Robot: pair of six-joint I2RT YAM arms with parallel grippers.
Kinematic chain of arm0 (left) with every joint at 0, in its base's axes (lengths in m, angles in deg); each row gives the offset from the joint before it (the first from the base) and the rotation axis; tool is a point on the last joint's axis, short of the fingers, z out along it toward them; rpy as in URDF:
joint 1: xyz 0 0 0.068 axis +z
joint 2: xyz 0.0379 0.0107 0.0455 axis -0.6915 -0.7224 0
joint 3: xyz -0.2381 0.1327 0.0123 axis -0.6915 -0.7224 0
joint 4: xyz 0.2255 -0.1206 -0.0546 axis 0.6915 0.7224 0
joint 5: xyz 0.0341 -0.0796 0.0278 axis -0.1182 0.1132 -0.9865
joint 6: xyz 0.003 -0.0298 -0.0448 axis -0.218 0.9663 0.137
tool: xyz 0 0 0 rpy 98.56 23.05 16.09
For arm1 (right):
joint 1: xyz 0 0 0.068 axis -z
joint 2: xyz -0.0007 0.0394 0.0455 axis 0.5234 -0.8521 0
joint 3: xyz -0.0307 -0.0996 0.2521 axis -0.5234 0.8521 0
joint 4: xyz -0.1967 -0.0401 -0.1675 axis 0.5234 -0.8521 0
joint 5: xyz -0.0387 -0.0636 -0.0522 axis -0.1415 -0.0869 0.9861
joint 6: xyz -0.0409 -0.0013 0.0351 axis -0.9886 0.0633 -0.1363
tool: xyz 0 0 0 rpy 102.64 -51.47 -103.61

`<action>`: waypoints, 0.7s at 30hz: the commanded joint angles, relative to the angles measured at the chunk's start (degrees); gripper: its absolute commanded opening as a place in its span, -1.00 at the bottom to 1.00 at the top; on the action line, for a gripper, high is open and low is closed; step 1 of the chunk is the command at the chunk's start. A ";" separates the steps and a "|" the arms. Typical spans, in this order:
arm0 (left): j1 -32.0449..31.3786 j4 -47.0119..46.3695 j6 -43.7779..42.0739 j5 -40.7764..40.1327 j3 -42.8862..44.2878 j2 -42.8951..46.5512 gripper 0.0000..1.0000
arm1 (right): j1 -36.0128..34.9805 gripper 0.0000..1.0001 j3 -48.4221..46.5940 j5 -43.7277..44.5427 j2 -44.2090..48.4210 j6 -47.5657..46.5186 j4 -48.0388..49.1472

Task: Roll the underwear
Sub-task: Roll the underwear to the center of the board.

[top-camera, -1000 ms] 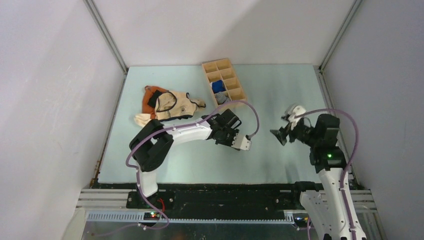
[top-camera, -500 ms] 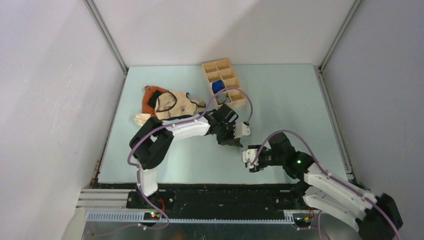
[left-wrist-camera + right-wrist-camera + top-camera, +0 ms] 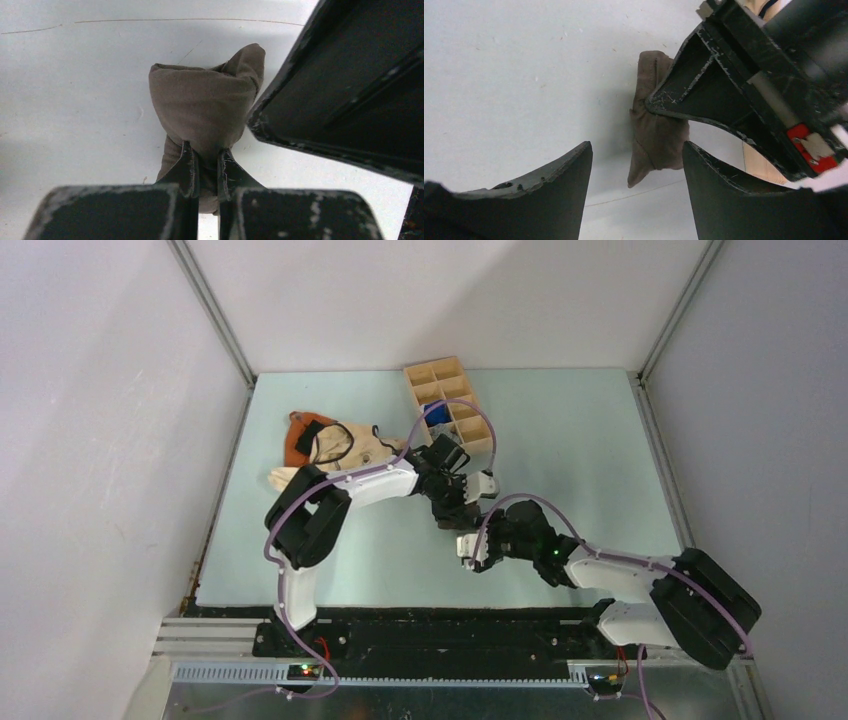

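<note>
The underwear [image 3: 205, 102] is a bunched olive-brown bundle hanging just above the pale table. My left gripper [image 3: 205, 162] is shut on its lower fold, a finger on each side. In the right wrist view the underwear [image 3: 656, 132] hangs just beyond my right gripper [image 3: 636, 150], which stands open with its fingertips wide apart and not touching the cloth. The left gripper's black finger [image 3: 719, 85] crosses that view over the bundle. From above, the left gripper [image 3: 455, 512] and the right gripper [image 3: 478, 532] meet at mid-table and hide the underwear.
A wooden compartment tray [image 3: 470, 430] stands at the back centre with a blue cloth roll [image 3: 436, 412] in one cell. A cream-and-orange garment [image 3: 335, 447] lies at the back left, beside the left arm's elbow.
My right arm has swung from the right side across to mid-table, ending beside the left gripper. The left gripper has shifted slightly back and left, still holding the cloth.
</note>
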 commanded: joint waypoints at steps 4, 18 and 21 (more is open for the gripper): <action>-1.30 10.64 2.49 10.02 -3.55 -7.81 -1.00 | -0.02 0.40 -2.56 0.51 -9.82 -5.05 11.59; 2.52 14.48 0.35 15.24 -0.23 -10.04 -1.00 | 1.17 -0.10 -13.99 1.32 -26.59 -9.95 8.60; 4.31 15.20 0.90 16.08 1.03 -10.17 -0.98 | 1.21 -0.49 -17.07 0.66 -28.66 -9.77 1.60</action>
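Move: The underwear bundle is already in the left fingers, its middle about 2 cm to the right of that hand and 1 cm below; from the open right hand it lies roughly 5 cm ahead, 5 cm left and 4 cm lower. From the left hand, the wooden organizer's middle is some 28 cm ahead and 3 cm left, and the beige garment about 18 cm ahead and 21 cm left, both about 2 cm below. Forward about 6 cm and some 3 cm to its left goes the right hand, sinking early on by 2 to 3 cm, in to the right-hand end of the underwear; late on, its fingers close to about half their gap around the cloth. The left hand keeps its pinch, then eases about 2 cm forward and left, tilting some 10 degrees. ##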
